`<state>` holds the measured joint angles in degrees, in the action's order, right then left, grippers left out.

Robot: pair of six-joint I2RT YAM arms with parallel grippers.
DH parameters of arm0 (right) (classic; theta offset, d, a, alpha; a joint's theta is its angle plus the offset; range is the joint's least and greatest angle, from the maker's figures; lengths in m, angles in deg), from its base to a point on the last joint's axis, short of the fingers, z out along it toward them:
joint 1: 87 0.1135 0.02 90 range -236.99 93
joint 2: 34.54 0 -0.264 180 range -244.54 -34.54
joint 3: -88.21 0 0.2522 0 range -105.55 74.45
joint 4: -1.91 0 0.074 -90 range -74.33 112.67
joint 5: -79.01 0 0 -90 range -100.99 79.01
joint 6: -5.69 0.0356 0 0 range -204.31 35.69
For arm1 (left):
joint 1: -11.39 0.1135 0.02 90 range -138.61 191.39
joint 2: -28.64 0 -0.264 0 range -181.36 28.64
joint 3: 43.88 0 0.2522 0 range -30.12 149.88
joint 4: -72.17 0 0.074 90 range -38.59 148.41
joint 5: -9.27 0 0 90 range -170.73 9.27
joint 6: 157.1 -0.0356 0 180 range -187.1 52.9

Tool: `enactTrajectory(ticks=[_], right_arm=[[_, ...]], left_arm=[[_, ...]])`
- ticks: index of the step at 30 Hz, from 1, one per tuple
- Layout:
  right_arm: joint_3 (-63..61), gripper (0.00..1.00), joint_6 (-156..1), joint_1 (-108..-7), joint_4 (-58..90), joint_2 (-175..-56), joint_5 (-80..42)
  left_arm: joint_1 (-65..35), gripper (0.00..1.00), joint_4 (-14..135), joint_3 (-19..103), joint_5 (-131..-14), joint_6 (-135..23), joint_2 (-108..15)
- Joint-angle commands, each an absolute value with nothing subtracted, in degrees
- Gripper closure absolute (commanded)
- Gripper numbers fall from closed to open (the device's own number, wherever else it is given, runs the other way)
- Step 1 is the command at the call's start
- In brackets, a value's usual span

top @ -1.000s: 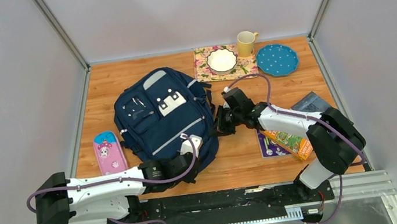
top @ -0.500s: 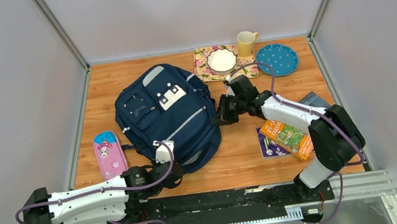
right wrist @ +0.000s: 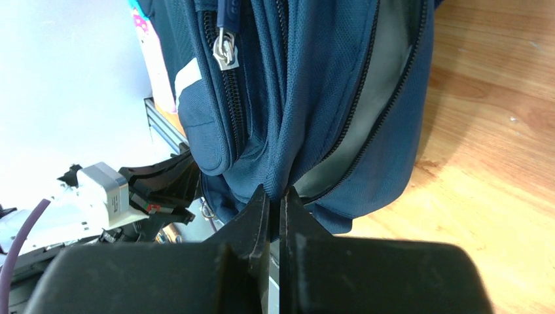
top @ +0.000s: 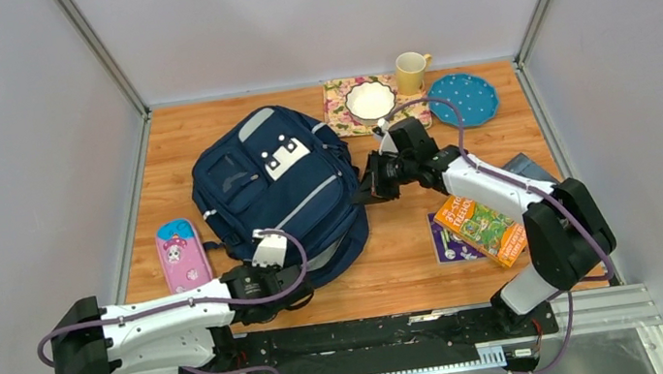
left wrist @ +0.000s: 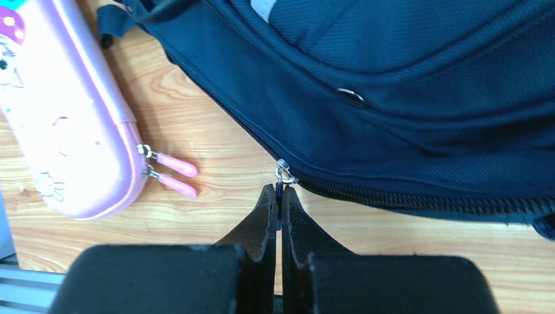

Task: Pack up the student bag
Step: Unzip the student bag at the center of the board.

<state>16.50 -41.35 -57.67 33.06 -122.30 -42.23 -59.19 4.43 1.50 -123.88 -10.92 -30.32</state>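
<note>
The student bag [top: 274, 190], navy blue with grey stripes, lies flat in the middle of the table. My left gripper [top: 304, 279] is at its near edge. In the left wrist view this gripper [left wrist: 280, 191] is shut on the thin pull tab of the bag's zipper slider [left wrist: 285, 174]; the zipper runs open to the right along the student bag [left wrist: 393, 98]. My right gripper [top: 360, 193] is at the bag's right side. In the right wrist view it [right wrist: 275, 194] is shut on a fold of the student bag's [right wrist: 327, 98] fabric, lifting it slightly.
A pink pencil case [top: 182, 254] [left wrist: 65, 131] lies left of the bag, close to my left gripper. Books [top: 480, 230] lie at the right. A bowl [top: 369, 100] on a floral mat, a yellow mug [top: 410, 71] and a blue plate [top: 462, 98] stand at the back.
The bag has shifted and turned a little, its top now nearer the back. My right gripper moved back with the fabric. My left gripper slid left along the near edge, then slightly right.
</note>
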Motion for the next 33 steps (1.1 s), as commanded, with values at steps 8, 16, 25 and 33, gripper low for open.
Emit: enactTrajectory(ticks=[8, 16, 25, 33], right_arm=[[13.28, 1.00, -43.27, -57.99, 31.32, -118.21, -48.61], [14.51, 0.84, -42.55, -57.11, 32.26, -118.30, -44.32], [18.29, 0.26, -46.60, -62.11, 43.61, -105.74, -26.04], [21.89, 0.13, -43.88, -76.78, 56.70, -91.15, -3.90]], left_arm=[[-55.67, 0.56, 13.92, -1.03, -120.90, -23.86, -16.63], [-55.67, 0.26, 14.02, 5.99, -118.09, -27.28, -11.09], [-55.67, 0.25, 15.59, 13.30, -114.83, -33.43, -16.79], [-55.67, 0.24, 27.27, 16.64, -107.63, -39.76, -23.82]])
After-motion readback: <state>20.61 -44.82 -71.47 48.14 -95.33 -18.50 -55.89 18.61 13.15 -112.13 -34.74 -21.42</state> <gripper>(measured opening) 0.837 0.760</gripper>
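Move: The left fingers still pinch the bag's zipper pull at its near corner; the bag's middle lies about 18 cm ahead of that hand and 9 cm right, and the pencil case 15 cm left, 8 cm ahead, slightly lower. The right fingers still pinch the bag's side edge, with the bag's middle some 19 cm left, 2 cm ahead and 6 cm lower; from the right hand the orange book is about 26 cm right, 10 cm back, down on the table. Both hands let go of the bag. The left opens wide off the zipper pull early on, then rises about 10 cm and swings 9 cm right over the bag's near end, rolling its left side down and turning clockwise. The right keeps its pinch while inching up, then opens and sweeps some 15 cm right and 6 cm up, away from the bag, turning clockwise about 30 degrees. ##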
